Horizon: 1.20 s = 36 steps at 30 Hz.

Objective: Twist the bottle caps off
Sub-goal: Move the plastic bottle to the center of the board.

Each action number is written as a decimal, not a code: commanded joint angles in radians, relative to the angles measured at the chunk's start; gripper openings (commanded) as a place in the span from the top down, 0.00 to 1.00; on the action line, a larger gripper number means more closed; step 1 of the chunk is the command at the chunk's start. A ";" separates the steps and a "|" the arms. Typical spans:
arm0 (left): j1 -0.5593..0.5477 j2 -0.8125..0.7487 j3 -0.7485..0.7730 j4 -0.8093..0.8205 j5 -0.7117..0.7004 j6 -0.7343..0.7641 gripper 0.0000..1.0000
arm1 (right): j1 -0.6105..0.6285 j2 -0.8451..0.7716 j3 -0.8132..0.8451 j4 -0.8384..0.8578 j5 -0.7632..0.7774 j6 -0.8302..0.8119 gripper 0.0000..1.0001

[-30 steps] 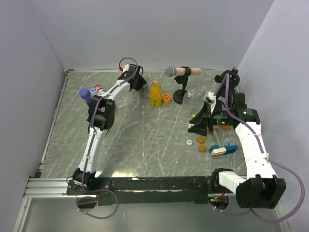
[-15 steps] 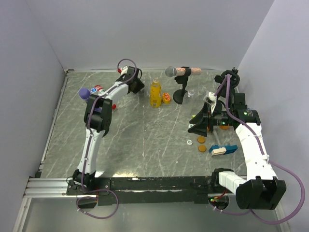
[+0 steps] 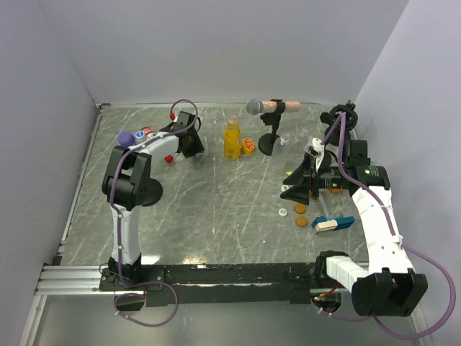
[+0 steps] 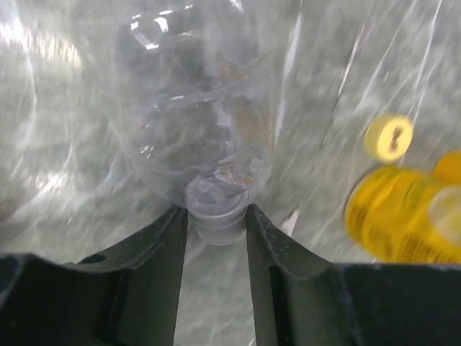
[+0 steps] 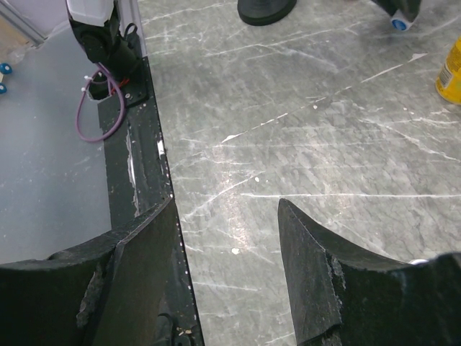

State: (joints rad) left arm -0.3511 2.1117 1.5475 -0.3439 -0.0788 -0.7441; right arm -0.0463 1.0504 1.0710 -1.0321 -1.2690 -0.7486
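Observation:
My left gripper [image 3: 189, 145] is shut on the pale cap [image 4: 216, 215] of a clear bottle [image 4: 202, 108], one finger on each side; the bottle cannot be made out in the top view. The yellow juice bottle [image 3: 231, 140] stands just right of it and shows at the right edge of the left wrist view [image 4: 403, 213]. A red-white labelled bottle [image 3: 144, 133] with a blue cap [image 3: 126, 137] lies at the far left. A loose red cap lies near the left arm. My right gripper [image 3: 292, 189] is open and empty over bare table [image 5: 227, 238].
A microphone on a black stand [image 3: 270, 108] is at the back centre. A small yellow-red round thing [image 3: 248, 146] lies by the juice bottle. Two brown discs [image 3: 300, 214], a white ring [image 3: 282, 213] and a blue-white object [image 3: 333, 223] lie near the right arm.
My left gripper has pulled back from the far edge toward the near left, and its arm has folded. The right arm has not moved.

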 commanded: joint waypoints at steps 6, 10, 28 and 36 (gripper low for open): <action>0.003 -0.079 -0.064 -0.061 0.083 0.167 0.49 | -0.006 -0.021 -0.014 0.037 -0.032 -0.008 0.34; 0.004 -0.073 -0.037 -0.069 0.082 0.189 0.34 | -0.006 -0.023 -0.014 0.035 -0.033 -0.009 0.34; 0.061 0.044 0.195 -0.152 0.027 0.186 0.34 | -0.006 -0.026 -0.013 0.030 -0.035 -0.014 0.34; 0.060 0.015 0.195 -0.138 0.060 0.160 0.34 | -0.006 -0.024 -0.013 0.033 -0.033 -0.012 0.34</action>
State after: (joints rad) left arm -0.2867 2.1609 1.7180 -0.4911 -0.0383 -0.5694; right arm -0.0463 1.0439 1.0710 -1.0317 -1.2690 -0.7486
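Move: The left hand still pinches the clear plastic bottle by its cap; the middle of the bottle lies about 9 cm ahead and 4 cm to the left, roughly level. The yellow bottle stands some 12 cm to the hand's right, level with it fore and aft, and the red-capped bottle's cap is about 12 cm left and 2 cm back. From the right hand the clear bottle lies about 33 cm ahead, 36 cm left and 23 cm below. Left fingers release the cap, backing 3 cm, then rise and go forward-left about 5 cm towards the body. ##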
